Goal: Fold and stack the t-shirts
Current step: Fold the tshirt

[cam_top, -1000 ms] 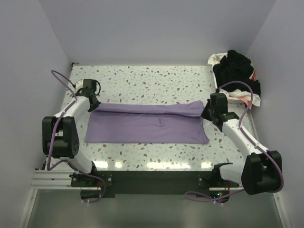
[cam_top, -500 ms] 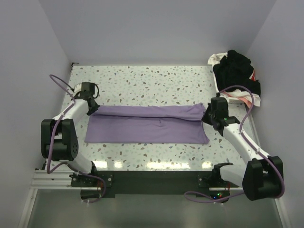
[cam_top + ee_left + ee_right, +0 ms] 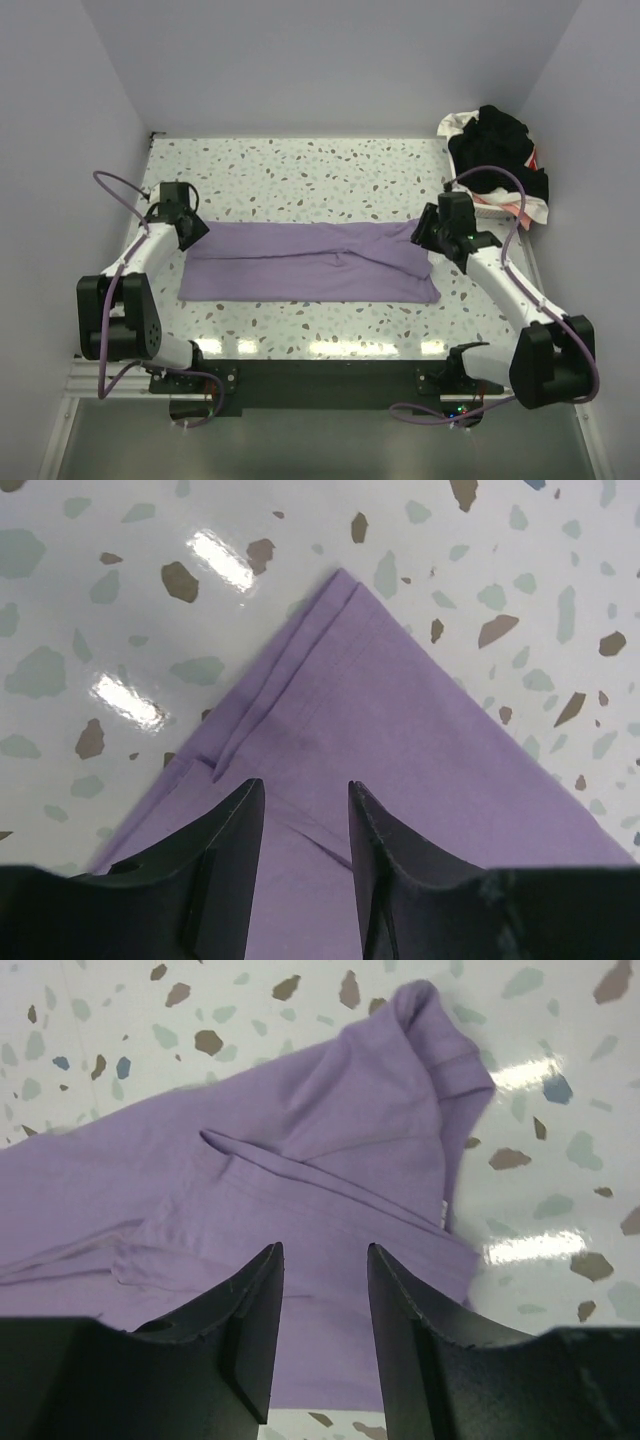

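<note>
A lilac-purple t-shirt lies folded into a long band across the middle of the speckled table. Its left corner shows in the left wrist view and its rumpled right end in the right wrist view. My left gripper hovers over the shirt's left end, open, with nothing between its fingers. At the shirt's right end my right gripper is open too, its fingers empty above the cloth. A heap of other t-shirts, black on top with white and pink-red showing, sits at the back right corner.
The speckled table is walled in on the left, back and right. Purple cables loop off both arms. The arm bases stand at the near edge.
Both grippers have opened and let go of the purple shirt's upper edge. That edge has dropped flat, and the two grippers have stayed at about the same place and height.
</note>
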Controlling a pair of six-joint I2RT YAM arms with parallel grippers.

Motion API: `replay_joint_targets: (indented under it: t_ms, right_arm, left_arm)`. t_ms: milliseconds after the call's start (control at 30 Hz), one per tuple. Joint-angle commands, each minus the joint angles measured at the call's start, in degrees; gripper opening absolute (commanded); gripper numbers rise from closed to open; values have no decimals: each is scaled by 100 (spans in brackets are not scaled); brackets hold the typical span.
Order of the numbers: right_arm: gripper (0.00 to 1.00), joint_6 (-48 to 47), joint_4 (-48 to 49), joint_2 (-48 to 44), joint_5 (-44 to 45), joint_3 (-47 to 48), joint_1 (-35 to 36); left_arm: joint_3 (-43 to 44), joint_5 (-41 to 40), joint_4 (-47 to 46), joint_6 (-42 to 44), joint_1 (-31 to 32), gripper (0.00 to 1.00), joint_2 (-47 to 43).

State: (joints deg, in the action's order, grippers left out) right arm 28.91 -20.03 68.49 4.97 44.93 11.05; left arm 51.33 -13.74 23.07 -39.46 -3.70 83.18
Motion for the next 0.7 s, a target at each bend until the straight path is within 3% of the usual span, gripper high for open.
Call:
replay_joint_targets:
  t_ms: [0, 233, 433, 667]
  right_arm:
    - [43, -227, 96, 855, 160, 727, 379]
    - [43, -456, 350, 2640, 505, 1825, 995]
    - [44, -517, 518, 3380, 794, 2212, 1294]
    - [44, -474, 570, 3627, 979, 2310, 1514]
  left_arm:
    - [237, 634, -329, 246, -25, 44, -153]
    - [352, 1276, -400, 588, 1, 44, -319]
    - [290, 1532, -505, 677, 54, 43, -329]
    - [202, 1655, -681, 712, 89, 42, -293]
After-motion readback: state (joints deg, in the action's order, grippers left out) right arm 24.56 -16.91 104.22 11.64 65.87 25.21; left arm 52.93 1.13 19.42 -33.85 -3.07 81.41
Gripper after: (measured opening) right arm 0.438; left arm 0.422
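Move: The rumpled crease in the folded t-shirt, its raised peak where the top layer has bunched, lies about 9 cm ahead of the right hand, 10 cm to its left and some 10 cm below. The shirt's far right corner is roughly 14 cm ahead and 3 cm to the right of that hand; its near right corner sits 5 cm back and 6 cm right. From the left hand the crease is about 32 cm to the right, 6 cm ahead and 6 cm lower. The t-shirt's rumpled crease is what the right hand goes for: fingers still half open, it sweeps left and forward nearly level, then sinks steeply, about 10 cm left, 8 cm down and 7 cm forward in all, turning slightly counter-clockwise and ending close over the cloth; contact can't be made out. The left hand, open and empty, drifts right and rises off its end of the shirt, turning clockwise. ##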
